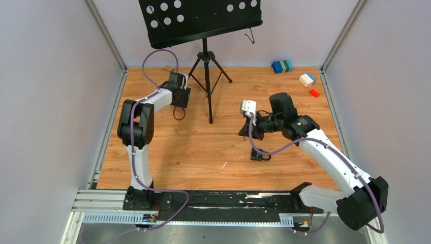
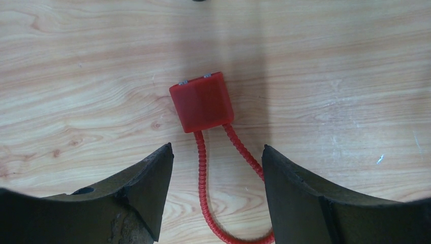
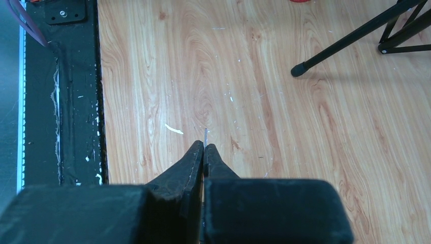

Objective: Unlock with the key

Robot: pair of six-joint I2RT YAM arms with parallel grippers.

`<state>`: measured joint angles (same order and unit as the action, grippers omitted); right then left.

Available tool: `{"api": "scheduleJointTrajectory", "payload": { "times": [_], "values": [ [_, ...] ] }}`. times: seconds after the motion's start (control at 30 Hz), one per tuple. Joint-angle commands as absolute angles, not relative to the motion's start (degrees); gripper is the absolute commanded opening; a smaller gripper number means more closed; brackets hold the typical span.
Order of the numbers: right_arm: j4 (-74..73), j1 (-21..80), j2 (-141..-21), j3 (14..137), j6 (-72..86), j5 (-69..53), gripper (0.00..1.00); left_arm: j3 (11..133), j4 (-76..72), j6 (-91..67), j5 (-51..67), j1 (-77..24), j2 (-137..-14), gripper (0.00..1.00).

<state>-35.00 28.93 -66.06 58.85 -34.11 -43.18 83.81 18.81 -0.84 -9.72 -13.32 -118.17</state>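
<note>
A red padlock (image 2: 202, 101) lies flat on the wooden table, and its ribbed red cable shackle (image 2: 203, 183) loops back between my left fingers. My left gripper (image 2: 216, 148) hovers over it, open, its fingertips straddling the cable just short of the lock body. From the top view only the cable loop (image 1: 178, 113) shows below the left gripper (image 1: 179, 97). My right gripper (image 3: 204, 146) is shut, and a thin metal sliver, the key (image 3: 205, 136) seen edge-on, pokes out past its tips. It hangs above bare wood at mid-table (image 1: 249, 133), well to the right of the lock.
A black music stand on a tripod (image 1: 206, 76) rises between the arms, one leg tip (image 3: 297, 70) near the right gripper. A small black object (image 1: 259, 155) lies under the right arm. Blue-green (image 1: 282, 66), white (image 1: 306, 79) and red (image 1: 314, 93) blocks sit at the back right.
</note>
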Motion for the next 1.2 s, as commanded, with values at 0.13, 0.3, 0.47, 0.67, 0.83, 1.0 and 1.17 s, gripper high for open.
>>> {"api": "scheduleJointTrajectory", "payload": {
  "times": [0.13,0.3,0.47,0.67,0.83,1.0,1.17],
  "values": [
    [-33.27,28.64,-64.54,58.38,-34.13,-45.84,0.0,88.04,22.67,-4.56,-5.22,-11.81,-120.99,0.7],
    [-33.39,28.61,-64.12,58.21,-34.03,-45.88,0.0,89.02,24.57,-4.75,-3.21,-11.26,-122.23,0.66],
    [-33.4,28.54,-63.47,57.87,-34.07,-45.88,0.0,86.99,26.32,-4.09,-0.67,-10.66,-121.57,0.57],
    [-33.46,28.53,-62.88,57.73,-34.07,-46.31,0.0,82.1,28.75,0.69,3.03,-10.46,-118.14,0.47],
    [-32.6,27.98,-61.84,56.69,-33.84,-46.94,0.0,79.77,35.24,8.94,8.39,-10.46,-115.84,0.38],
    [-31.34,27.19,-61.31,55.48,-33.34,-47.53,0.0,73.28,38.07,17.18,11.3,-10.54,-110.0,0.33],
    [-30.86,26.55,-61.52,55.11,-33.23,-47.99,0.0,66.73,41.63,27.76,13.62,-11.72,-102.2,0.33]
  ]
}}
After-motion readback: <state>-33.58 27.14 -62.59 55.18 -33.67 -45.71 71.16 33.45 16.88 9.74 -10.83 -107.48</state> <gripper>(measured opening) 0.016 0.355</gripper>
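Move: The red lock's block lies about 4 cm ahead of the left hand, 1 cm left and 2 cm below, its cable running back between the open fingers. A music-stand foot is some 5 cm beyond the block; the front foot lies 8 cm back and 18 cm right of the hand. From the right hand, the block is roughly 31 cm ahead, 37 cm left and 20 cm down. Left fingers pinch the cable behind the red block, then pull it some 12 cm back, turning clockwise. ##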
